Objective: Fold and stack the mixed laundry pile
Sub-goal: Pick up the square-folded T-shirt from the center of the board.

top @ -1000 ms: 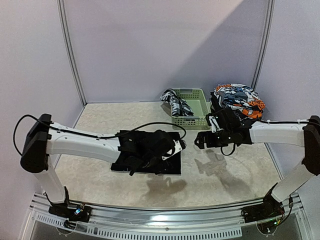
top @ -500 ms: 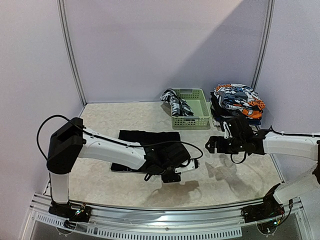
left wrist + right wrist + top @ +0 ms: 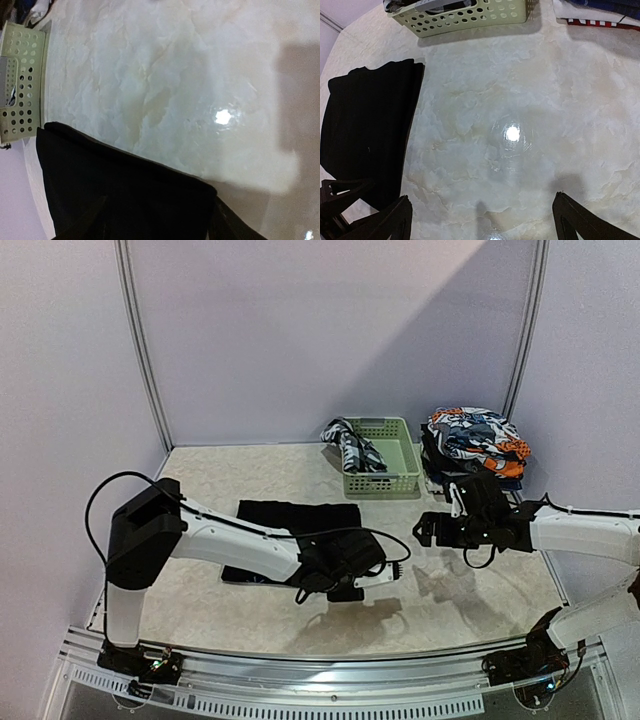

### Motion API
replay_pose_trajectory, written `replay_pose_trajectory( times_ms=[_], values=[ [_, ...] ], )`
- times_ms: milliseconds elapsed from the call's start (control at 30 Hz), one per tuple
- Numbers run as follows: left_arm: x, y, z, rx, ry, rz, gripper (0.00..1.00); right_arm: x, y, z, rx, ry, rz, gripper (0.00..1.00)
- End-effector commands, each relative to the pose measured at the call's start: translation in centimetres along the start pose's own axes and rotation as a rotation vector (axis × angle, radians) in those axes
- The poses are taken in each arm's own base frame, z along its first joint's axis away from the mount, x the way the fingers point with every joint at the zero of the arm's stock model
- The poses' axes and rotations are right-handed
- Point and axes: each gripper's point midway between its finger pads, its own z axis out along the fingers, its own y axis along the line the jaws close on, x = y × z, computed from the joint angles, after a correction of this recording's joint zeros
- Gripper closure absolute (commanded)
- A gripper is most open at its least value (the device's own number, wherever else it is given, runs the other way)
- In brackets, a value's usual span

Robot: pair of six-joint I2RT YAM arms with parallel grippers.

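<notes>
A large black cloth (image 3: 300,515) lies flat on the table, left of centre. My left gripper (image 3: 352,583) is low over its near right corner. In the left wrist view that corner of the black cloth (image 3: 115,190) lies between the spread fingers of my left gripper (image 3: 155,227), which is open. My right gripper (image 3: 420,530) hovers open over bare table to the right of the cloth; in its own view my right gripper (image 3: 480,220) has nothing between its fingers. A checked shirt (image 3: 350,445) hangs over the basket's left rim. Printed orange-blue-white pieces (image 3: 475,435) are piled at the back right.
A pale green slotted basket (image 3: 388,480) stands at the back centre and shows as the basket (image 3: 465,15) in the right wrist view. Metal frame posts and purple walls bound the table. Folded clothes (image 3: 600,12) lie under the printed pile.
My left arm has swung from over the cloth's middle to its near right corner, and its jaws have narrowed. My right arm has drawn back to the right, still open.
</notes>
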Motion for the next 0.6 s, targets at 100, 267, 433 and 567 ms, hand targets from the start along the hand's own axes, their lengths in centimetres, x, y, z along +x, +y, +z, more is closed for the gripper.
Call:
replay_pose_trajectory(
  times_ms=[100,267,433,567],
  values=[
    [1.0,-0.7,2.0,-0.001,0.029,0.030,0.58,0.2,-0.3,0.3,0.002,-0.001,0.026,0.01],
    [0.6,-0.4,1.6,-0.008,-0.014,-0.011,1.00,0.1,0.4,0.6,-0.032,0.006,0.057,0.01],
    [-0.7,1.5,-1.7,-0.030,-0.153,-0.124,1.00,0.1,2.4,1.4,-0.129,0.035,0.129,0.01],
    [-1.0,2.3,-3.7,-0.022,-0.230,-0.178,1.00,-0.2,4.7,2.2,-0.244,0.061,0.205,0.01]
  ],
)
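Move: At the T-shirt's near right corner, the left hand has its open fingers astride the cloth, with the folded square's middle about 14 cm ahead, 12 cm left and some 2 cm below. The green basket stands roughly 40 cm ahead and 9 cm right, the striped cloth over its left side about 38 cm straight ahead, and the clothes pile 38 cm ahead, 33 cm right. From the right hand, the T-shirt's middle lies about 28 cm left, 8 cm ahead and 10 cm below. Sinking about 1.5 cm, the left hand shuts its fingers almost fully and pinches the T-shirt's near edge close to the right corner, then turns upward about 2 cm while easing left and a little back with a slight roll. Late on, the wide-open right hand starts left towards the shirt, some 2.5 cm, dipping and tilting slightly. ##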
